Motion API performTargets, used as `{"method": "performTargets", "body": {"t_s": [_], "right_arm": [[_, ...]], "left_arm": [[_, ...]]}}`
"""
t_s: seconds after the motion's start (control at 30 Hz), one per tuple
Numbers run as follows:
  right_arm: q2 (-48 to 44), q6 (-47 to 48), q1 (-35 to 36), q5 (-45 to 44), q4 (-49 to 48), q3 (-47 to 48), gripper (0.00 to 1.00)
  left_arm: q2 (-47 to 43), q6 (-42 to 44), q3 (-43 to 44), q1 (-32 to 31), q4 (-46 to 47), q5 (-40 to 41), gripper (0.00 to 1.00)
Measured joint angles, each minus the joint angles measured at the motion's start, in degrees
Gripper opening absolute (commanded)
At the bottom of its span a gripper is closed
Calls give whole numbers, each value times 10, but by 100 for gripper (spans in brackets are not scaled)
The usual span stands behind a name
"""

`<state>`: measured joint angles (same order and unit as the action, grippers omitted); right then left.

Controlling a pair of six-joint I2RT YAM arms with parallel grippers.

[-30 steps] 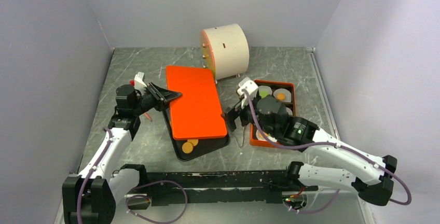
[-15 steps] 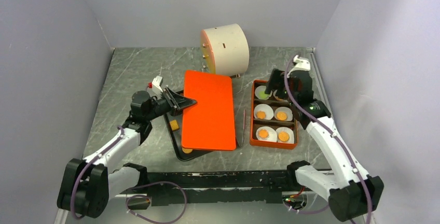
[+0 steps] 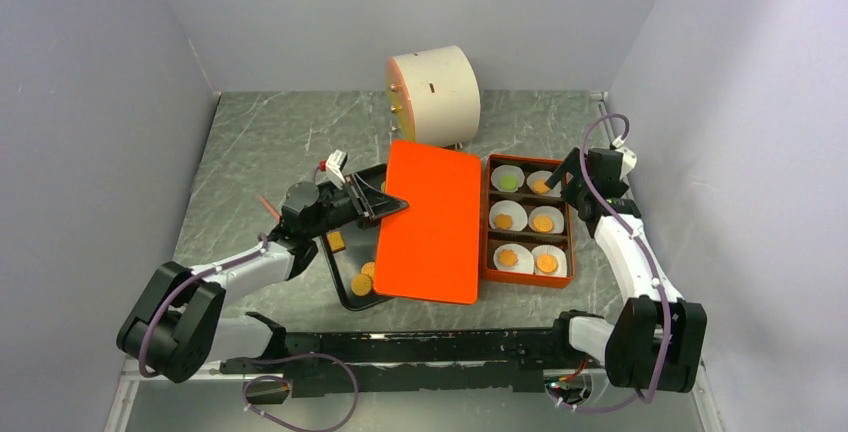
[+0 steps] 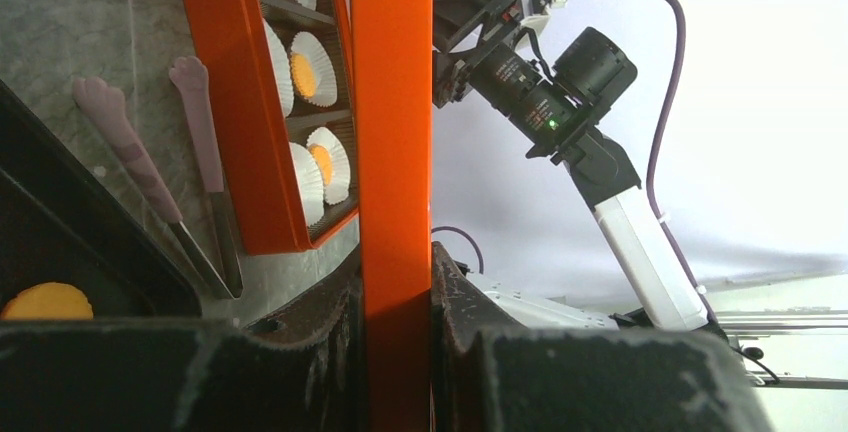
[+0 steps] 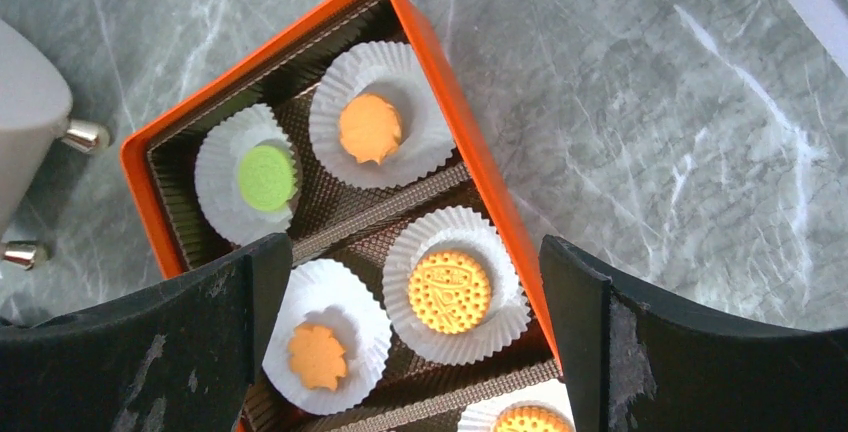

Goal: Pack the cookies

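My left gripper is shut on the left edge of a flat orange lid, which hangs over the right part of the black tray and reaches the orange box. In the left wrist view the lid's edge runs up between the pads. The cookies sit in white liners inside the box: a green round, orange flowers and orange rounds. More cookies lie in the tray. My right gripper hovers open over the box's far end.
A white cylinder on small feet stands at the back centre. Paw-tipped tongs lie on the marble table between tray and box. A small red stick lies left of the left wrist. Grey walls close in both sides.
My left gripper has carried the lid to the right, up against the box. The right arm has swung from the table's middle to the box's far right end.
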<state>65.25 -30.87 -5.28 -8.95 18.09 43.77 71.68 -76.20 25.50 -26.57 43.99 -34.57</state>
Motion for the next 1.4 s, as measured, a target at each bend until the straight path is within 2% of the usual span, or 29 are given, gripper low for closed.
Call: {"method": "performTargets", "body": {"t_s": [0.33, 0.8, 0.93, 1.17, 1.4], "right_arm": [[52, -2, -18, 42, -40, -57, 100], [37, 17, -21, 237, -100, -117, 100], [10, 12, -20, 269, -105, -130, 100], [-34, -3, -20, 239, -104, -128, 100], [-35, -13, -17, 188, -89, -76, 100]], "left_arm": [[36, 6, 7, -58, 7, 58, 5], [143, 21, 86, -136, 17, 116, 5], [179, 21, 110, -160, 33, 145, 5], [238, 20, 148, -200, 54, 215, 5], [336, 2, 229, -213, 86, 231, 5]]}}
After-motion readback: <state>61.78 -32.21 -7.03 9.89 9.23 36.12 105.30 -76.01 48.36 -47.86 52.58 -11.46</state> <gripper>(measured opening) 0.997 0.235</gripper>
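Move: The orange lid, still pinched by its left edge in the left hand, has its middle some 10 cm to that hand's right. The cookie box it is bound for lies about 30 cm to the left hand's right, 3 cm farther out and 16 cm down; the tongs are about 12 cm right and 2 cm back, the black tray's middle about 6 cm left and level. From the open right hand the box's middle is roughly 8 cm left, 5 cm back and 9 cm below. The orange lid is carried about 15 cm to the right, sinking some 4 cm and finally easing forward as far, in over the cookie box with the left fingers keeping their pinch. The right hand, wide open, drops about 6 cm at the box's right wall, sweeps some 7 cm left, turning about 20 degrees counter-clockwise, to push the box towards the lid, then lifts clear and backs a little to the right. ##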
